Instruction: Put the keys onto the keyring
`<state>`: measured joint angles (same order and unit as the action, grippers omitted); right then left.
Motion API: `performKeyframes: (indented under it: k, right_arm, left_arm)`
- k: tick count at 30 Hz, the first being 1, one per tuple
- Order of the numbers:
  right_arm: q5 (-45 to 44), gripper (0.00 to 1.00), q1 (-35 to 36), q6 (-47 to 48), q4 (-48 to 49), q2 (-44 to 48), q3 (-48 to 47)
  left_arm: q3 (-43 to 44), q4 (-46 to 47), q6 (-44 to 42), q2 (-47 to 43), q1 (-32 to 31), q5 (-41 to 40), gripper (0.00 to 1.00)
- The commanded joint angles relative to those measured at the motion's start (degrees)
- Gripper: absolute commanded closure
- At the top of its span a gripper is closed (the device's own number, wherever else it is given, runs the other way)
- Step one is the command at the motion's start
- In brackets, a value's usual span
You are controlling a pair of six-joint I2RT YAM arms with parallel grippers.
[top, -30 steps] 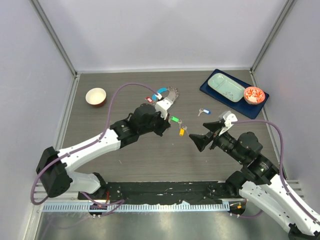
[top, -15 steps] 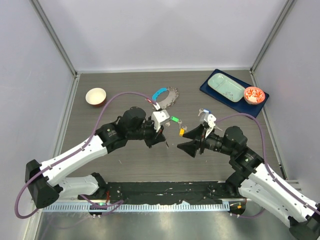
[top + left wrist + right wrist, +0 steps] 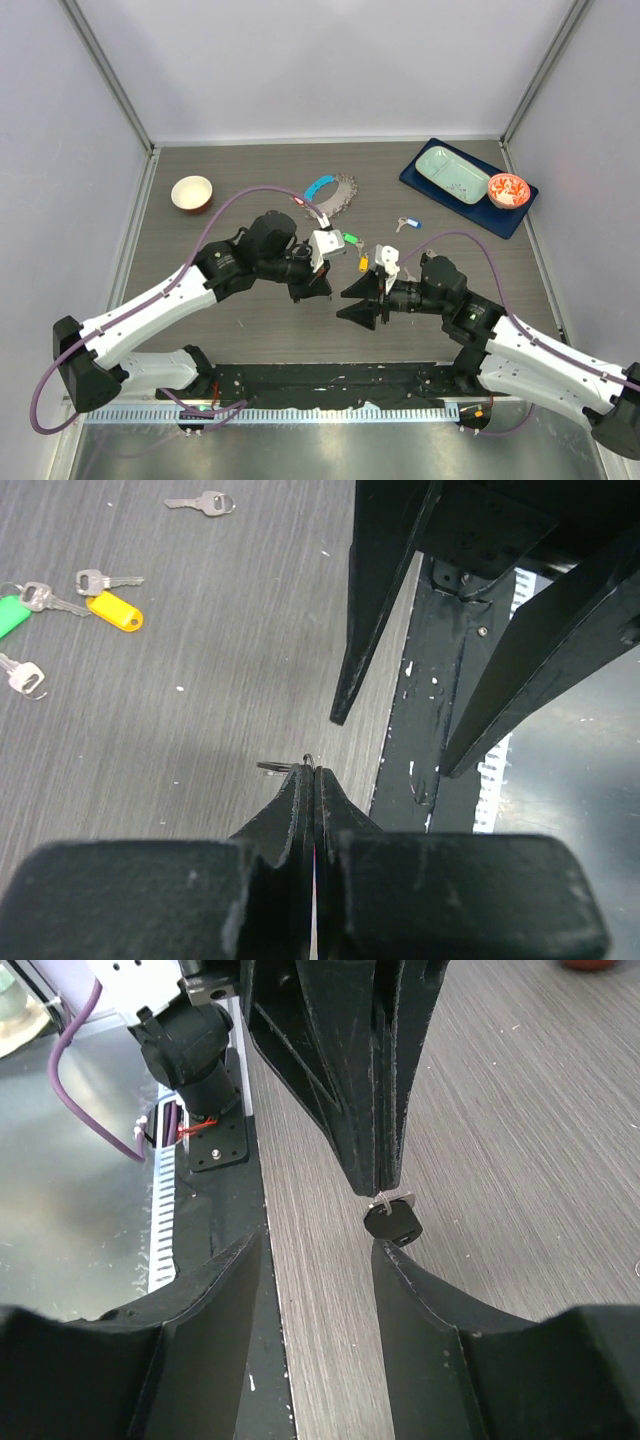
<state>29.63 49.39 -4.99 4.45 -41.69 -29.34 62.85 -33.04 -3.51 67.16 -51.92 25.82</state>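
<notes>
My left gripper (image 3: 312,772) is shut on the small wire ring of a black-headed key (image 3: 392,1222), which hangs from its tips well above the table. My right gripper (image 3: 315,1250) is open and faces it, one finger either side below the tips. The key's black head is still just short of the right fingers (image 3: 400,1270). In the top view the two grippers meet near the table's front middle, left gripper (image 3: 322,288) and right gripper (image 3: 348,302). The keyring (image 3: 340,190), grey chain with a blue strap, lies behind them. Green (image 3: 350,238), yellow (image 3: 364,264) and blue (image 3: 412,224) keys lie loose nearby.
A small white bowl (image 3: 192,192) stands at the back left. A dark blue mat (image 3: 415,178) at the back right carries a pale green tray (image 3: 450,172) and a red-filled bowl (image 3: 508,189). A plain silver key (image 3: 200,502) lies on the table.
The left gripper has carried the black key forward from the keyring area. The right gripper has swung in to the left to meet it, and its jaws have narrowed.
</notes>
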Motion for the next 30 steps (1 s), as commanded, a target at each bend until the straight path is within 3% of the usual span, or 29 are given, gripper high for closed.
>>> performKeyframes:
  k: [1,12,27,30]
  right_arm:
    - [-3.7,0.47,1.9,3.6,3.0,-1.4,-0.3]
    - [-0.4,0.59,2.1,3.4,9.1,-3.3,1.6]
    - [1.6,0.88,2.1,3.2,11.0,-4.1,2.0]
    - [1.7,0.99,2.2,3.1,11.1,-4.0,2.2]
  left_arm:
    - [2.5,-1.6,-1.1,0.1,-0.7,3.5,1.0]
    - [2.6,-1.9,-2.3,-0.7,-1.2,7.1,1.0]
    - [3.2,-1.9,-3.1,0.8,-1.3,8.6,1.0]
    - [3.2,-1.8,-3.0,0.6,-1.3,7.7,1.0]
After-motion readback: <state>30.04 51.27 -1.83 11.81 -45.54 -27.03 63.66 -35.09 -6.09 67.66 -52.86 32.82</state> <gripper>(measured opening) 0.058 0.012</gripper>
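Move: The black tag, hanging just under the left gripper's shut tips with its key, lies about 3 cm ahead of the right hand, 2 cm to its left and 1 cm lower. From the left hand it is level ahead, roughly 1 cm to the right and 2 cm below. On the table some 15 cm beneath the right hand, the yellow tag lies about 15 cm ahead and 6 cm to the right, and a loose key about 11 cm ahead and 18 cm to the right. Keep the left gripper shut on its hold of the black-tagged key and draw it back about 2.5 cm, turning it slightly clockwise, so the black tag comes in between the right fingers. Ease the right gripper about 1.5 cm left and 1 cm down to meet it, then close those half-open fingers almost fully to pinch the tag right below the left tips. ##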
